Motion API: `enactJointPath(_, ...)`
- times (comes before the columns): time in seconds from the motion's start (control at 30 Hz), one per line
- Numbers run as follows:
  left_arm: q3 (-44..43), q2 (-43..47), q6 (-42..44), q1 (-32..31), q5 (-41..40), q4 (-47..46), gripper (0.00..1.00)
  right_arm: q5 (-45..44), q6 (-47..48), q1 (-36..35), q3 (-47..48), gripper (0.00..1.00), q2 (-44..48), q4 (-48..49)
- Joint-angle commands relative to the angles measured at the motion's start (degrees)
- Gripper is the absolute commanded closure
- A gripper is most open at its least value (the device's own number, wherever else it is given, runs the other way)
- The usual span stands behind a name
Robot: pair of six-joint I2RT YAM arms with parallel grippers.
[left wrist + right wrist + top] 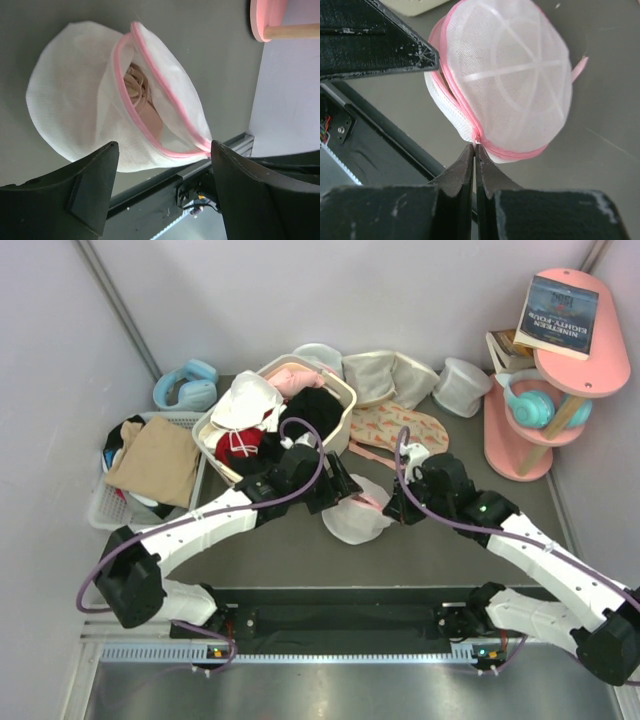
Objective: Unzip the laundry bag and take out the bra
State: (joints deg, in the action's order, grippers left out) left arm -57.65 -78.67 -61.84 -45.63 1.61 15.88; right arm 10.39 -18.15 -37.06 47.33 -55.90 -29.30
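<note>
The laundry bag [356, 524], a round white mesh pouch with a pink rim, is held up above the dark table between my two arms. In the left wrist view the laundry bag [75, 95] gapes open along its pink zip, and the bra [141, 100], pale and bunched, shows inside. My left gripper [162, 162] hangs open with the bag's pink edge between its fingers [95, 185], not gripped. My right gripper [475, 146] is shut, its tips pinching the pink seam of the laundry bag [510, 75] at the lower edge.
A cream laundry basket [342, 390] full of clothes stands behind the bag. A flat pink printed cloth [395, 425], a plain white pouch [462, 385], blue headphones [187, 385], a white crate [100, 505] at left and a pink shelf [560, 360] at right surround the work area.
</note>
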Motion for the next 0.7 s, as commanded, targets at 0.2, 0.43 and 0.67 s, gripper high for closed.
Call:
enactJointPath(0.2,2.54,5.11,-5.83,-2.45,-2.58,-1.90,0.21,-0.46,-3.20,-9.87,3.29,1.00,-7.46,8.20)
enactJointPath(0.43,3.06,3.09,-6.36,-2.80,0.59,-1.11,0.37,-1.34,-2.33,-12.16,5.40,1.00,-9.49,7.85)
enactJointPath(0.67,4.30,2.48,-6.27,-2.80,1.82,-3.40,0.65,-1.78,-2.41,-12.16,5.14,1.00,-9.40,7.50)
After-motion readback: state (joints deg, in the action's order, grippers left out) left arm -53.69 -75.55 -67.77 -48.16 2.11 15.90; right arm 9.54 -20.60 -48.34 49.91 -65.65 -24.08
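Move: From the open left gripper, the pink zip end of the laundry bag, pinched in the right fingertips, is about 7 cm to the right, 2 cm back and 3 cm lower; the bra inside the bag's mouth lies roughly 4 cm right, level with it ahead, some 6 cm below. The laundry basket stands about 14 cm ahead and 14 cm left, and the floral bag 14 cm ahead and 13 cm right. From the right gripper, the left gripper is 7 cm left, 2 cm ahead, slightly higher. Keep the right gripper shut on the zip end and carry it some 6 cm left, sinking and drawing back a little, towards the left gripper, turning it about 10 degrees counter-clockwise. Meanwhile ease the left gripper back about 3 cm, rising slightly and then sinking, and half close its fingers around the pink zip edge beside the right fingertips, without shutting yet. ##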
